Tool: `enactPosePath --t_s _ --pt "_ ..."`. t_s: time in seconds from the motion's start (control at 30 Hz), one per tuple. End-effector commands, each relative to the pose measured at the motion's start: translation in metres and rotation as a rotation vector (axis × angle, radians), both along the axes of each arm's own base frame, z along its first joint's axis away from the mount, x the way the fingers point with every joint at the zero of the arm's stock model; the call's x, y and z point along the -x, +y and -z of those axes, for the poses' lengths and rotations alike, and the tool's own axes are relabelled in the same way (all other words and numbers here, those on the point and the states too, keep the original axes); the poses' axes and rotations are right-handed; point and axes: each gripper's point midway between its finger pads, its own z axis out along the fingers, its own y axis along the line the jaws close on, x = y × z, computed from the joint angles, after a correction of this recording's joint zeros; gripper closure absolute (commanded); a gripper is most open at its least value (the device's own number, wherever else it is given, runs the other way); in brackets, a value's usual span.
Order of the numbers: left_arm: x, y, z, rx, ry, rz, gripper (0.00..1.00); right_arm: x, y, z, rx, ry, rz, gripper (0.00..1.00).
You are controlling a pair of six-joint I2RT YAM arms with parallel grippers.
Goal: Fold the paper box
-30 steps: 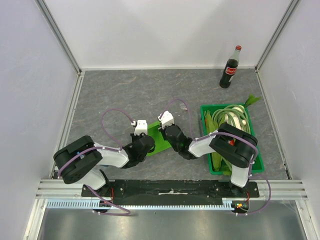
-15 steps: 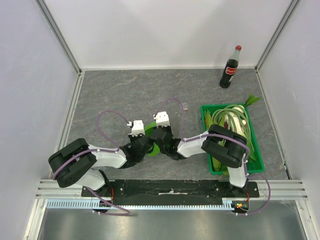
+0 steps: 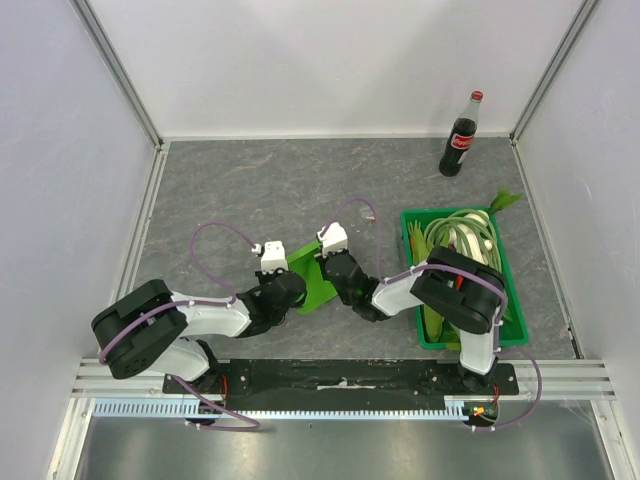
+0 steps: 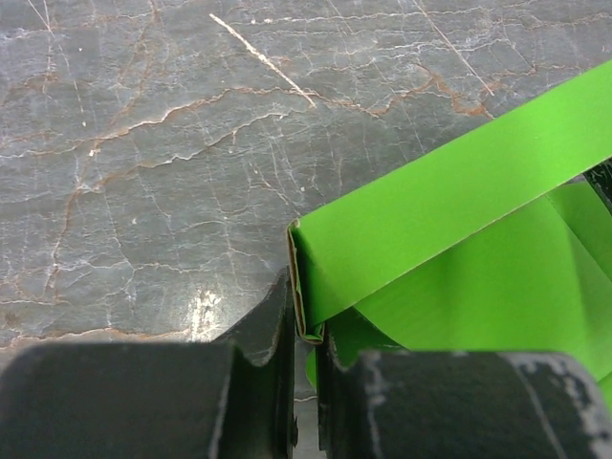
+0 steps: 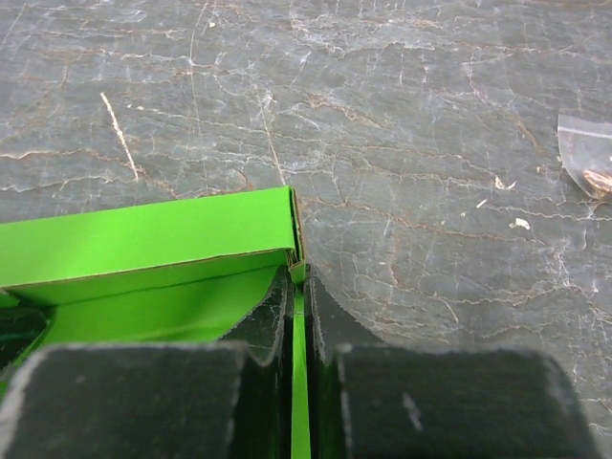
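Note:
The paper box (image 3: 310,276) is a bright lime-green card piece lying on the grey table between my two arms. My left gripper (image 3: 289,287) is shut on its left corner. In the left wrist view the folded card corner (image 4: 308,316) is pinched between the dark fingers (image 4: 256,337), and a raised flap of the box (image 4: 459,210) runs off to the right. My right gripper (image 3: 337,277) is shut on the opposite end. In the right wrist view a thin green wall edge (image 5: 299,287) stands between the closed jaws, with the rest of the box (image 5: 143,244) to the left.
A green crate (image 3: 412,225) of vegetables stands at the right, close to the right arm. A cola bottle (image 3: 460,135) is upright at the back right. A small clear plastic scrap (image 5: 585,158) lies on the table. White walls enclose the table on three sides.
My right gripper has closed onto the box's right edge. Both wrists came closer together, then the right one drew back to the right, leaving more of the green card showing between them.

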Motion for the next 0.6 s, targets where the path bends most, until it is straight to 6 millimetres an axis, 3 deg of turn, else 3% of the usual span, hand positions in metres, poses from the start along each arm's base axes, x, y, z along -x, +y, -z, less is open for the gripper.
enactPosePath --t_s 0.0,0.33,0.37,0.4,0.47,0.5,0.57 --pt "0.0 -0.017 -0.011 0.122 -0.02 0.004 0.98 0.003 0.002 -0.025 -0.099 -0.014 -0.08 0.91" --pt "0.003 0.001 -0.002 0.104 0.008 -0.112 0.98 0.023 -0.023 -0.025 -0.062 0.031 -0.112 0.59" --pt "0.003 0.002 -0.003 0.108 0.005 -0.123 0.98 0.029 -0.029 -0.017 -0.04 0.056 -0.116 0.55" --pt "0.002 0.002 -0.002 0.104 0.007 -0.13 0.98 0.032 -0.032 -0.026 -0.058 0.053 -0.117 0.53" --pt "0.003 0.005 -0.001 0.094 0.014 -0.148 0.98 0.044 -0.045 -0.019 -0.029 0.085 -0.126 0.46" --pt "0.003 0.005 -0.001 0.093 0.016 -0.147 0.98 0.046 -0.048 -0.028 -0.045 0.075 -0.128 0.44" --pt "0.003 0.004 0.0 0.096 0.02 -0.148 0.98 0.049 -0.058 -0.025 -0.022 0.082 -0.122 0.4"
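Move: The right hand's fingers are shut on the far right corner of the green paper box, whose middle lies about 6 cm back, 2 cm left and 3 cm below them. The small plastic bag is some 7 cm ahead and 10 cm right of this hand, and the middle of the green crate about 6 cm back and 31 cm right. From the left hand, which pinches the far left corner, the box's middle is roughly 3 cm back and 5 cm right. The right hand opens its fingers from shut to a bit over half and lets go of the box's far right corner, drawing back and to the right about 6 cm in all while rising some 2 cm, faster towards the end, and turning slightly counter-clockwise, until the fingers hang clear beside the box's right side wall. The left hand stays almost in place and keeps its pinch on the far left corner, with only a small turn of the wrist, about 5 degrees. ##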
